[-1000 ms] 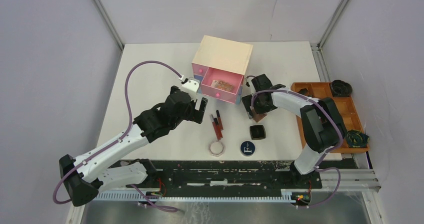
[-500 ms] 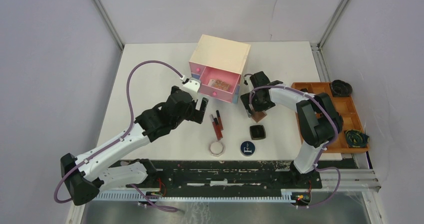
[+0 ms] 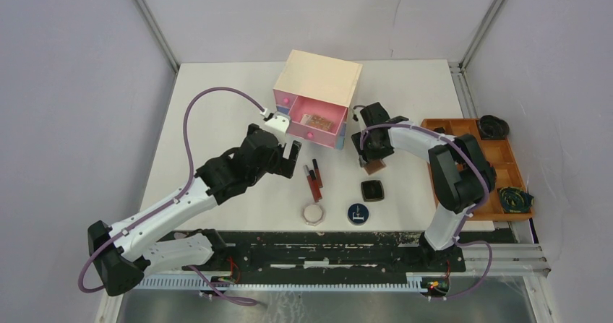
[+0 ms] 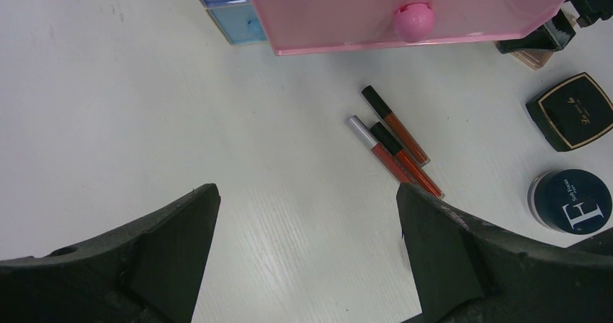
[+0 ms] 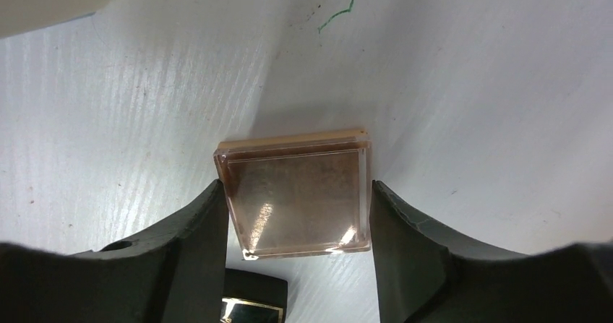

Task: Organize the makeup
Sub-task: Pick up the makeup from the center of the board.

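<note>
My right gripper [image 3: 371, 158] [image 5: 296, 190] stands over the brown square compact [image 3: 374, 168] [image 5: 296, 196], which lies on the table; its jaws press both sides of it. My left gripper [image 3: 292, 157] [image 4: 307, 243] hangs open and empty over bare table, left of three slim red and black tubes [image 3: 313, 178] [image 4: 394, 142]. Nearer the front lie a black square compact [image 3: 372, 190] [image 4: 571, 111], a round dark-blue compact [image 3: 356, 213] [image 4: 571, 201] and a pale octagonal jar [image 3: 314, 213]. A colourful palette [image 3: 316, 120] lies in the open pink drawer [image 3: 320, 133] [image 4: 340, 12].
The beige drawer box [image 3: 322, 81] stands at the back centre, its pink drawer pulled out toward the arms. An orange-brown tray [image 3: 507, 165] with dark coiled items sits at the right edge. The black square compact's corner [image 5: 253, 301] shows just below my right jaws.
My right gripper's jaws have narrowed onto the brown compact. The drawer box shifted a little to the left early on. The left arm has stayed put.
</note>
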`<move>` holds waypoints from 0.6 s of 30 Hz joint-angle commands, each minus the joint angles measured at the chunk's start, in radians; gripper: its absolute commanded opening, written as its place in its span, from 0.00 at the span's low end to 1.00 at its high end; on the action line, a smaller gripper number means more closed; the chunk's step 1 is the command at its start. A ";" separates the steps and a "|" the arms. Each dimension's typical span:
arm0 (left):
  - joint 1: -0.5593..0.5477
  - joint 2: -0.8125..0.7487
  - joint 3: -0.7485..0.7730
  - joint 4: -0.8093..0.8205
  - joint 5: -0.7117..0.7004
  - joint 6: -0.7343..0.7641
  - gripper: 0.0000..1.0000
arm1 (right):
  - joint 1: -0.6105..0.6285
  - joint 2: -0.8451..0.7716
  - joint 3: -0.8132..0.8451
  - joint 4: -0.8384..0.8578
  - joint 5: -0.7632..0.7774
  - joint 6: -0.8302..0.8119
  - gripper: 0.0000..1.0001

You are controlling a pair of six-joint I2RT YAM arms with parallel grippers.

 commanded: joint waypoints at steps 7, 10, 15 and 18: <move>0.006 -0.005 0.011 0.031 0.000 -0.021 0.99 | 0.007 -0.133 -0.009 0.001 0.124 0.009 0.08; 0.005 -0.007 0.009 0.032 0.001 -0.021 0.99 | 0.007 -0.194 0.001 -0.032 0.130 0.012 0.08; 0.007 -0.018 0.005 0.026 -0.001 -0.025 0.99 | 0.007 -0.299 0.047 -0.117 0.132 0.017 0.08; 0.006 -0.033 0.001 0.025 -0.004 -0.029 0.99 | 0.006 -0.354 0.106 -0.182 0.120 0.017 0.08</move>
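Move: The right hand already has its fingers round the brown makeup palette, down at the table. The open pink drawer where the other palettes lie is about 14 cm to its left, 5 cm farther out and some 13 cm higher. The black compact lies some 8 cm straight back of the hand, and the lip glosses about 15 cm left and 5 cm back. From the idle left hand that drawer is about 9 cm ahead, 9 cm right and 6 cm lower. Straight up for the most part, slowly at first and then faster, the right hand raises the pinched brown palette about 8 cm from the table, easing some 2 cm to the right. Its fingers keep their hold on the palette's two sides while the wrist tilts about 10 degrees, swinging the fingertips outward. ##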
